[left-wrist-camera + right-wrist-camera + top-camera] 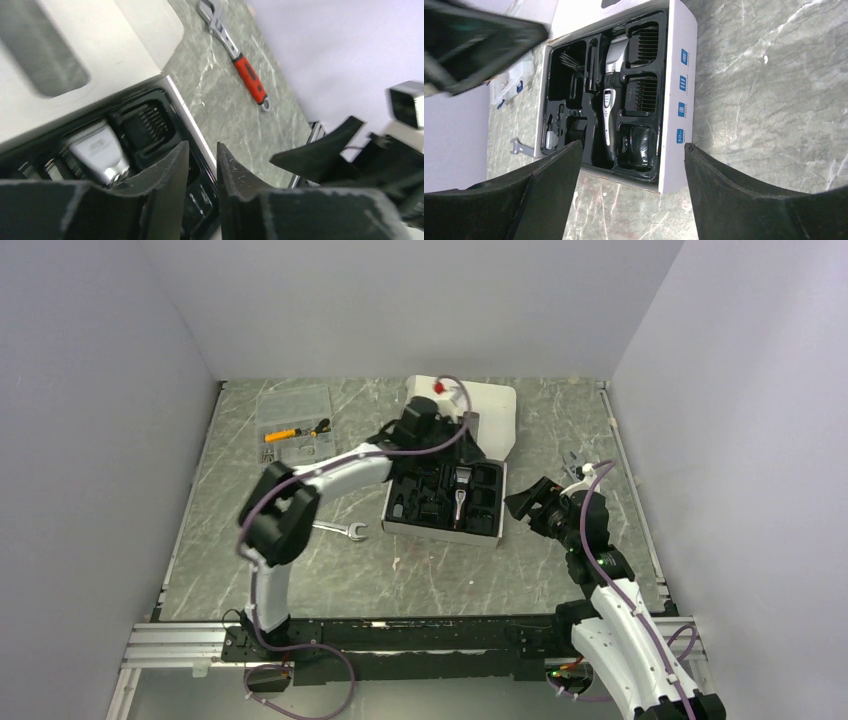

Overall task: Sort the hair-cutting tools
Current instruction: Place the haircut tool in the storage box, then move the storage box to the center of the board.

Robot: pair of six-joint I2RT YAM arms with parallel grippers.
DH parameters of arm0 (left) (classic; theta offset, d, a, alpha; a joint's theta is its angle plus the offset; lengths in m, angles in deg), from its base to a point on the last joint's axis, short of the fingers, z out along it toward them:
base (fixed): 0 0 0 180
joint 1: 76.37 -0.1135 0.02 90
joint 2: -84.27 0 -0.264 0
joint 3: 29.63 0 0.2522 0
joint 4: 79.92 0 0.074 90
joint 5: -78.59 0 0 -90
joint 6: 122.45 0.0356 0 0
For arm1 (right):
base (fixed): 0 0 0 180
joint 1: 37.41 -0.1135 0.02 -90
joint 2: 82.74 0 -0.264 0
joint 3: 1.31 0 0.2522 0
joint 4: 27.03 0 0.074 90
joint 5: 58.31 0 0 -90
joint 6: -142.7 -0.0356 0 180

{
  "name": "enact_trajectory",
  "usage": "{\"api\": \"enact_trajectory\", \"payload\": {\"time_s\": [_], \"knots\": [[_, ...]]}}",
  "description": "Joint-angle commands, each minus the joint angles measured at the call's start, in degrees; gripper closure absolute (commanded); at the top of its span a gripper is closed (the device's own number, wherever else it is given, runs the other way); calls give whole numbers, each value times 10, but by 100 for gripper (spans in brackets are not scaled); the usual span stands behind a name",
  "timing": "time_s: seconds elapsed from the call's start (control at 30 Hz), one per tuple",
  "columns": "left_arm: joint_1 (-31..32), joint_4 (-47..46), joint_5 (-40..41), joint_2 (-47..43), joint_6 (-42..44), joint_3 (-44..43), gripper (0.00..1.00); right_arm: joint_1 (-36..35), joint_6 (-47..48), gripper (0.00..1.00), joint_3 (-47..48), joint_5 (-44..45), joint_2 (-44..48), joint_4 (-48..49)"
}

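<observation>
The black-and-silver hair clipper point(461, 495) point(608, 115) lies in the black tray of a white box point(493, 530) in the middle of the table. Black comb attachments point(642, 37) point(149, 125) sit in tray pockets beside it. My left gripper point(440, 452) point(202, 150) hovers over the box's back right corner, its jaws a narrow gap apart with nothing between them. The clipper's silver head point(100, 150) shows just left of its fingers. My right gripper point(530, 502) point(631, 150) stands open over bare table right of the box, holding nothing.
The white box lid point(490, 415) lies behind the box. A silver open-end wrench point(340, 531) rests left of the box. A red-handled adjustable wrench point(248, 75) lies at the back right. A clear organiser case point(293, 420) sits at the back left.
</observation>
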Motion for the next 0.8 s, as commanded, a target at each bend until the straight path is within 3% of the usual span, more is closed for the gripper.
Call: {"api": "enact_trajectory", "payload": {"time_s": [0.0, 0.07, 0.2, 0.37, 0.5, 0.77], "knots": [[-50, -41, 92, -147, -17, 95, 63, 3, 5, 23, -10, -4, -19, 41], [-76, 9, 136, -195, -8, 127, 46, 4, 0, 23, -19, -7, -45, 65], [-147, 117, 154, -240, 1, 182, 36, 5, -7, 23, -28, -10, -104, 117], [-205, 48, 125, -292, -10, 317, 19, 4, -5, 21, -22, 3, -203, 191], [-208, -11, 68, -273, -33, 347, 4, 4, 11, 19, 8, 11, -299, 237], [-195, -63, 67, -246, -64, 397, 1, -13, 13, 18, 35, -54, -429, 327]]}}
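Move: The storage box's left wall, which the left hand heads for, lies about 22 cm to that hand's left, 6 cm nearer the base and 15 cm below. The clipper is some 7 cm left and 7 cm back of the hand; the open lid is about 12 cm ahead and 6 cm left. For the right hand, the box's right wall is 3 cm ahead, 3 cm left and 12 cm below, with the clipper 12 cm left and 4 cm ahead. The storage box gets a hand at each side. The left hand leaves from over its far right part, swings about 23 cm left in a rising arc, then sinks to just above the left wall, turning some 30 degrees counter-clockwise and opening its fingers wide. The right hand, already open, sinks about 10 cm while tipping further down, then eases forward until its fingers straddle the right wall. ##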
